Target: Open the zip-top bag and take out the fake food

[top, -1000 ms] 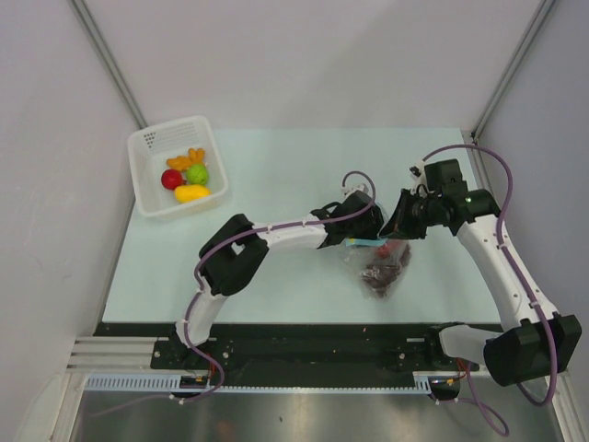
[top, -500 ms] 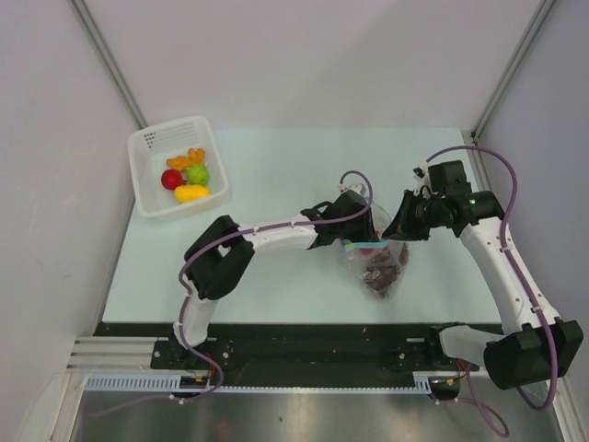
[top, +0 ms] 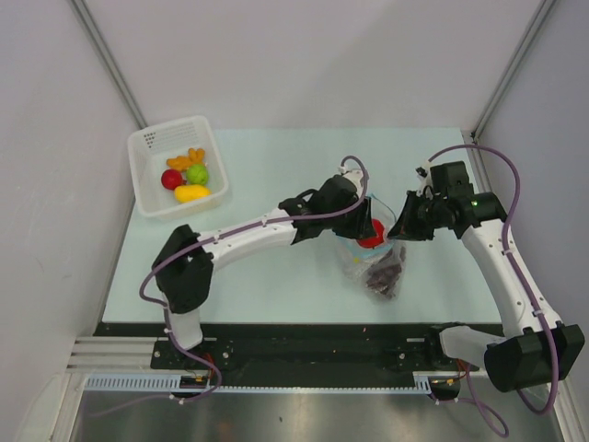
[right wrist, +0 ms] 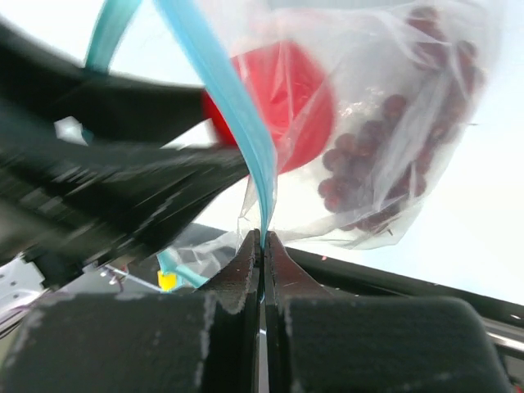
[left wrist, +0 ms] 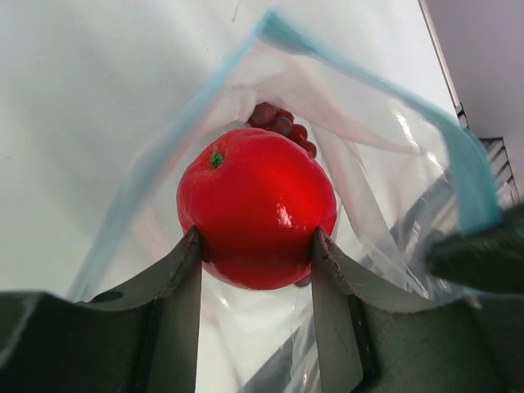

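The clear zip-top bag (top: 382, 265) lies mid-table with its blue-teal zip strip (left wrist: 471, 176) open. My left gripper (top: 368, 232) is shut on a red round fruit (left wrist: 256, 214) at the bag's mouth; the fruit also shows in the top view (top: 371, 235) and in the right wrist view (right wrist: 282, 106). My right gripper (top: 398, 230) is shut on the zip strip (right wrist: 237, 123) and holds that side of the mouth up. A dark purple grape bunch (top: 384, 273) stays deep inside the bag, seen too in the right wrist view (right wrist: 385, 155).
A white perforated basket (top: 155, 201) stands at the far left with a yellow piece (top: 191, 193), a red fruit (top: 171, 179), a green fruit (top: 197, 173) and an orange piece (top: 187, 158). The table's black front edge (top: 304, 331) runs near the bag.
My left gripper has drawn back up and away from inside the bag with the red fruit in it, and the left elbow has bent more. My right gripper has held the strip nearly still.
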`<state>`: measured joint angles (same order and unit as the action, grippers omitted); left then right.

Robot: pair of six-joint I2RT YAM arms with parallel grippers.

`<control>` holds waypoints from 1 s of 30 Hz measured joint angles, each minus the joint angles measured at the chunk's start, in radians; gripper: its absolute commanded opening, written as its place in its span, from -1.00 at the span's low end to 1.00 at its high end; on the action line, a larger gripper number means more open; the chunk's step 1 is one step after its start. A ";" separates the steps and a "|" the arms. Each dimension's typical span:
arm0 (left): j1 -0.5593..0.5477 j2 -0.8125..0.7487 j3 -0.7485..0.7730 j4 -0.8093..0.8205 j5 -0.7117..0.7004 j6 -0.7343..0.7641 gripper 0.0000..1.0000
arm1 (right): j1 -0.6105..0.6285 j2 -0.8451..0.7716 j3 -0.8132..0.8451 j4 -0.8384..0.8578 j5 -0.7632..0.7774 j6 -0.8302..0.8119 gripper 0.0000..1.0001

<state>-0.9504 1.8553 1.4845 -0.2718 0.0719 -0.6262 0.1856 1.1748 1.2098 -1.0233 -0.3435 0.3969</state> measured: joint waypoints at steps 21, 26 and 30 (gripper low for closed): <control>0.365 -0.388 -0.205 0.136 0.144 0.038 -1.00 | 0.003 0.026 0.000 -0.019 0.135 -0.043 -1.00; 0.607 -0.385 -0.205 0.119 0.071 -0.082 -1.00 | 0.005 0.062 0.000 -0.011 0.137 -0.042 -1.00; 0.799 -0.330 -0.182 0.083 0.004 -0.183 -1.00 | 0.005 0.103 0.000 0.010 0.134 -0.032 -1.00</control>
<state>-0.1513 1.5249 1.3025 -0.1890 0.0761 -0.8093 0.1905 1.2781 1.2098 -1.0138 -0.2096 0.3649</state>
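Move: The left gripper already holds the tomato at the bag's mouth. The white bin it goes to lies about 46 cm left and 25 cm farther out, some 13 cm lower; the yellow food in it is 43 cm left and 17 cm out. The grapes in the bag sit roughly 5 cm back, 5 cm right and 13 cm below. From the right gripper, the bin is about 51 cm left, 28 cm ahead and 18 cm below. Keep the tomato pinched and raise the left gripper out of the bag's mouth, up about 10 cm while drifting left, then swing it fast leftward and forward towards the bin, some 30 cm left in all, turning counter-clockwise by roughly 45 degrees. Keep the right gripper shut on the bag's rim, easing it slightly right, then down. ##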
